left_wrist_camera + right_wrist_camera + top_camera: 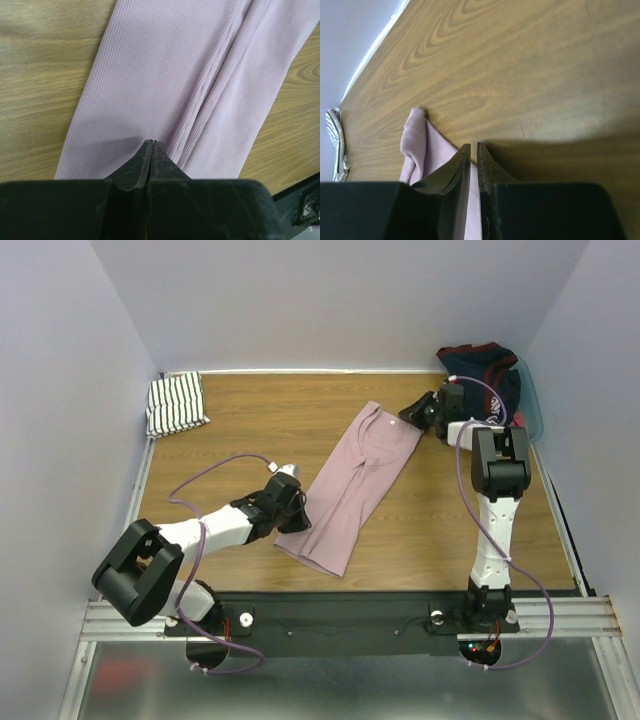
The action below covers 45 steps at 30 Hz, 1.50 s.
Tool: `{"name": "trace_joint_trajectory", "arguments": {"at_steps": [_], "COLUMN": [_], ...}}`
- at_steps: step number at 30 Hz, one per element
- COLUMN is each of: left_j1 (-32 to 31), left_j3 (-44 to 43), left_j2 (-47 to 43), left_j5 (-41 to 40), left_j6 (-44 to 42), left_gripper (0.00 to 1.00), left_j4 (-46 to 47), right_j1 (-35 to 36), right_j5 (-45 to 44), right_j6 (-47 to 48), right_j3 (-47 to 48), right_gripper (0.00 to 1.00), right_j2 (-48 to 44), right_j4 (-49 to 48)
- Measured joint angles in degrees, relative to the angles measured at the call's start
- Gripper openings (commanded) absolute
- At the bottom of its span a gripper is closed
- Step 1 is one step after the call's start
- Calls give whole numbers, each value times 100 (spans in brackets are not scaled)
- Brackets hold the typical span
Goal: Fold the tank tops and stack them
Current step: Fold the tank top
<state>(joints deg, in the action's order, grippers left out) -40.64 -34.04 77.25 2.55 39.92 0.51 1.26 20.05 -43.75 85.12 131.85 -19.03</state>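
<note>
The pink tank top (355,480) lies flat and slantwise in the middle of the table, from back right to front left. My left gripper (300,518) sits at its front left edge. In the left wrist view its jaws (152,142) are pressed together on the ribbed pink cloth (165,65), and a crease runs into the tips. My right gripper (408,412) is at the top's far right corner, its jaws (474,146) nearly together with pink cloth (417,135) between them. The striped tank top (177,403) lies folded in the back left corner, and its edge (334,130) also shows in the right wrist view.
Dark navy-and-red clothing (490,365) is heaped in the back right corner, just behind my right arm. Walls close the table at the back and on both sides. Bare wood (240,420) lies between the striped top and the pink one.
</note>
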Motion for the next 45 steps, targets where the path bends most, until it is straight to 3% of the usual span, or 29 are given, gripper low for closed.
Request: {"name": "trace_joint_trajectory", "arguments": {"at_steps": [6,13,20,31,39,42,45], "left_j1": [79,205,216,481,691,695,697], "left_j3": [-396,-684,-966,-2632,-3932,-3705,-2743], "left_j2": [214,522,649,1517,2756,2564,1687], "left_j5": [44,223,389,157,61,-26,-208], "left_j6": [44,-20,-201,-654,-1156,-1128,-848], "left_gripper": [0,0,7,20,27,27,27], "left_j4": [59,240,249,157,-385,-413,-321], "right_j1": [127,378,531,673,1012,1200,1679], "right_j5": [-105,-754,-1342,-2470,-2601,-2732,-2986], "right_j6": [118,481,848,1058,1154,1233,1285], "right_j3": [1139,1012,507,-804,-1714,-1954,-2479], "right_gripper": [17,38,49,49,47,47,47], "right_j2": [557,275,-601,-2883,-2822,-2885,-3268], "right_j4": [680,981,1329,1429,1919,2009,2100]}}
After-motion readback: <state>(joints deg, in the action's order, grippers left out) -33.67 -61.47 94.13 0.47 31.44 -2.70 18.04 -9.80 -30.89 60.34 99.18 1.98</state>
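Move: Beside the tank top's hem, the left hand has the halfway point of its left edge some 15 cm ahead and 6 cm to the right, barely below finger height; the hem's middle lies about 9 cm back and 2 cm right. For the right hand, the right edge's halfway point is roughly 26 cm back and 7 cm left. The left shoulder strap stands about 4 cm ahead and 12 cm left of the right hand, the basket 6 cm ahead and 28 cm right. Leaving the hem, the left hand climbs forward over the left edge by some 17 cm, drifting right and opening a little from almost shut, then turns back about 4 cm. The right hand slides forward about 3 cm by the shoulder end, opens to about half, rises high and comes down some 16 cm farther back towards the right edge, rolling its left side down. ##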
